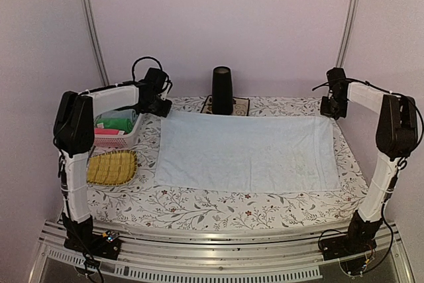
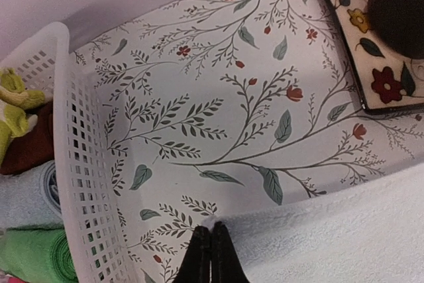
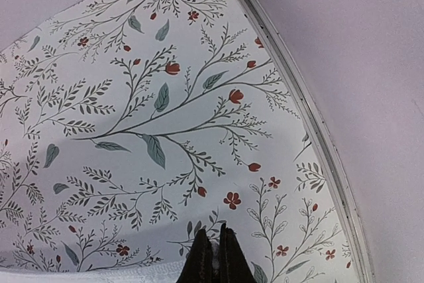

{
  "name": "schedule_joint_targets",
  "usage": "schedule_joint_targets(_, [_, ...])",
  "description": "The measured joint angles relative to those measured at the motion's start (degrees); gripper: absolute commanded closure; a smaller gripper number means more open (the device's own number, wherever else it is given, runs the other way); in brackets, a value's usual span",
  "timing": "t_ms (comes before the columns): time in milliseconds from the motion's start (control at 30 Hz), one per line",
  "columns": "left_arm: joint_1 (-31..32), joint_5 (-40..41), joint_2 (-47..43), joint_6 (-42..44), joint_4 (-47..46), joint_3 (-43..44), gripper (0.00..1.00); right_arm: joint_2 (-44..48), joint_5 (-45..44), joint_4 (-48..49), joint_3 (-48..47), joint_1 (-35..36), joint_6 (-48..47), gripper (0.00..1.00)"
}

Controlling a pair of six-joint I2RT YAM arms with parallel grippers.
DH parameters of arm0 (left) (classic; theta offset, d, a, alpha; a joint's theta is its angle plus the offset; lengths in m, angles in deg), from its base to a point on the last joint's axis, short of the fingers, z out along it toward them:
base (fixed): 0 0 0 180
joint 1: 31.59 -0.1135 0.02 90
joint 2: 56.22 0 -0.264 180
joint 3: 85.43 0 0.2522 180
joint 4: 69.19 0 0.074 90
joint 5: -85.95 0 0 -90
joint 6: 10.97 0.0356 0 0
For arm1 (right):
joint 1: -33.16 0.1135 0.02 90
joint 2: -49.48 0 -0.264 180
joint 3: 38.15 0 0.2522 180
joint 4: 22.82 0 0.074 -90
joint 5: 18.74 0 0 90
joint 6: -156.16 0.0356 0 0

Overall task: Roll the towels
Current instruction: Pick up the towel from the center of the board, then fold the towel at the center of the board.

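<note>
The light blue towel (image 1: pixel 245 150) is spread out in the middle of the table, its far edge held up off the table. My left gripper (image 1: pixel 161 107) is at its far left corner. In the left wrist view the left gripper (image 2: pixel 211 228) is shut on that corner of the towel (image 2: pixel 331 236). My right gripper (image 1: pixel 329 112) is at the far right corner. In the right wrist view the right gripper (image 3: pixel 215 230) is shut with a bit of towel (image 3: pixel 99 275) between its fingers. A yellow-green cloth (image 2: pixel 13 107) lies in the white basket (image 2: pixel 79 183), mostly hidden.
The white basket (image 1: pixel 136 130) at far left also holds a green roll (image 1: pixel 118 124) and other cloths. A yellow straw tray (image 1: pixel 112 167) lies in front of it. A dark cylinder (image 1: pixel 222 91) stands on a flowered mat (image 2: pixel 358 38) at the back. The table's right rail (image 3: pixel 311 117) is close.
</note>
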Motion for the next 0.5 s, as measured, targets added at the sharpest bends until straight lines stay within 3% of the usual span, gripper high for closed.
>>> schedule_joint_targets(133, [0.0,0.1,-5.2,0.1,0.2,-5.6,1.00,2.5,2.4,-1.0,0.4,0.0,-0.7,0.98])
schedule_joint_targets(333, [1.0,0.3,-18.3,-0.3,0.4,-18.9,1.00,12.0,6.3,-3.0,8.2,0.0,-1.3,0.98])
schedule_joint_targets(500, [1.5,-1.2,-24.4,-1.0,0.5,-24.5,1.00,17.6,7.7,-5.7,14.0,0.0,-1.2,0.98])
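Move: Both hands already hold the towel's far corners, roughly 6 cm above the table; the near edge lies flat. Its near left corner is about 32 cm back and 1 cm left of the left hand, its near right corner some 30 cm straight back from the right hand. From the left hand, the basket stands about 19 cm left and 3 cm back, the floral tray 25 cm right and 6 cm ahead, the wicker mat 18 cm left and 23 cm back. Both shut grippers keep their pinch on the towel's far corners and draw them together back towards the near edge, the left about 10 cm and the right some 8 cm. The left rises a few centimetres all the way; the right rises a little early, levels off, and edges slightly left while its wrist turns only a few degrees. ##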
